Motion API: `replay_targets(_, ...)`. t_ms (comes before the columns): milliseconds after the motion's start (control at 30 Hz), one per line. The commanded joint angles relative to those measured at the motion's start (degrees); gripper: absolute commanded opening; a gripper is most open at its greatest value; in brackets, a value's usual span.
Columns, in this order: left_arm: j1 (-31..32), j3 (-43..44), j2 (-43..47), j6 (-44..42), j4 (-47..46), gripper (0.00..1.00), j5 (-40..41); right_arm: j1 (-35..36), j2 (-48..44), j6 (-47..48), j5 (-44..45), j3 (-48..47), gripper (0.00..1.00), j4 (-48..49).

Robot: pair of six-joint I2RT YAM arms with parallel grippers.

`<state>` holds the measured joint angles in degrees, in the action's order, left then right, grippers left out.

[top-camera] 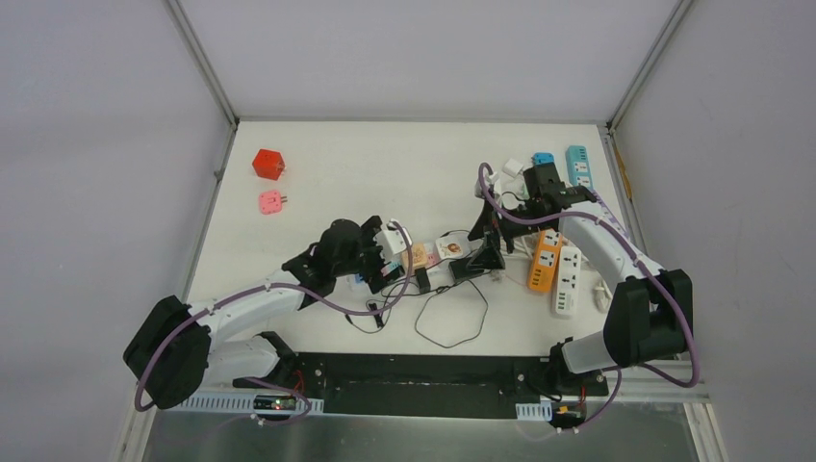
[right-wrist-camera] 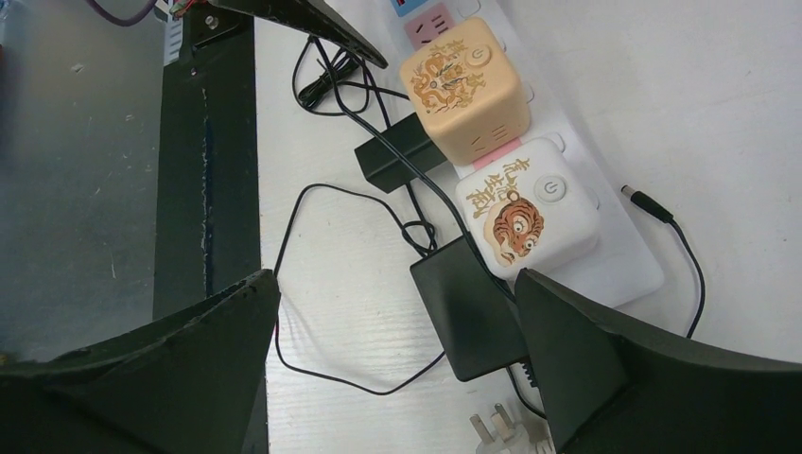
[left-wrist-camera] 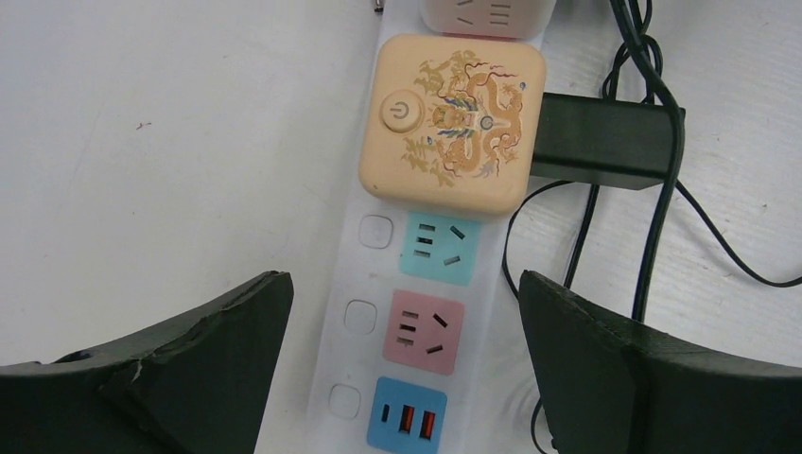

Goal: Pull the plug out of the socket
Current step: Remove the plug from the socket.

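Note:
A white power strip (left-wrist-camera: 352, 274) lies under my left gripper (left-wrist-camera: 407, 350), which is open. Its fingers straddle the strip at the pink socket (left-wrist-camera: 423, 324) without touching it. Just beyond, a peach cube plug with a dragon print (left-wrist-camera: 452, 123) sits in the strip. A white cube plug with a tiger print (right-wrist-camera: 525, 208) is plugged in beside it. My right gripper (right-wrist-camera: 397, 331) is open above the table, one finger over a black adapter (right-wrist-camera: 468, 312). From above, the left gripper (top-camera: 390, 252) and right gripper (top-camera: 478, 262) flank the two cubes (top-camera: 433, 252).
A second black adapter (left-wrist-camera: 596, 140) and tangled black cable (top-camera: 452, 322) lie beside the strip. A loose white plug (right-wrist-camera: 496, 430) rests prongs up near the right gripper. Orange (top-camera: 546, 260), white (top-camera: 567, 281) and blue (top-camera: 579, 164) strips sit right. Red (top-camera: 268, 164) and pink (top-camera: 270, 202) cubes lie far left.

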<state>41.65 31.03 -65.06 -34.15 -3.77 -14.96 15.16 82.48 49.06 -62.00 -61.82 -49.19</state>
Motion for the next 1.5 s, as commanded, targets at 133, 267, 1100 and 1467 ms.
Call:
replay_targets(133, 0.1, 2.59, -6.07, -3.86, -7.12, 0.93, -4.7, -0.36, 0.34, 4.08, -2.46, -3.26, 1.0, -2.73)
replay_targets(267, 0.1, 2.72, -8.21, -3.39, -9.55, 0.93, -5.7, -0.36, 0.4, 4.86, -2.52, -3.52, 1.0, -3.65)
replay_targets(1100, 0.1, 3.94, -15.36, -1.09, -17.13, 0.82, -8.45, -0.08, 2.86, 7.98, -2.08, -4.89, 1.0, -7.21)
replay_targets(1467, 0.08, 5.89, -15.8, -2.37, -12.31, 0.39, -9.64, -0.04, 3.39, 8.11, -1.93, -4.97, 1.0, -7.51)
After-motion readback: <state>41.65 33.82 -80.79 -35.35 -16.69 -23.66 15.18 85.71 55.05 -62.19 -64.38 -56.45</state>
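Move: The plug to be pulled, the beige cube on the white power strip, lies about 6 cm to the left hand's right, 2 cm ahead and some 4 cm below. The white tiger cube stands about 7 cm to the right of the beige plug and 2 cm farther out. The small black adapter sits roughly 5 cm nearer the base than the plug and 2 cm to its right. From the right hand the beige plug is about 13 cm left, level fore and aft, and 9 cm lower. The left hand, fingers wide open, first sinks about 2.5 cm while sliding right, then carries on right and slightly forward along the strip, some 4.5 cm to the right in all, until its fingers straddle the beige cube plug. It swings under 10 degrees clockwise on the way, and as it eases to a stop the fingers close from nearly full opening to a little over half, pinching the plug by its two opposite sides. ##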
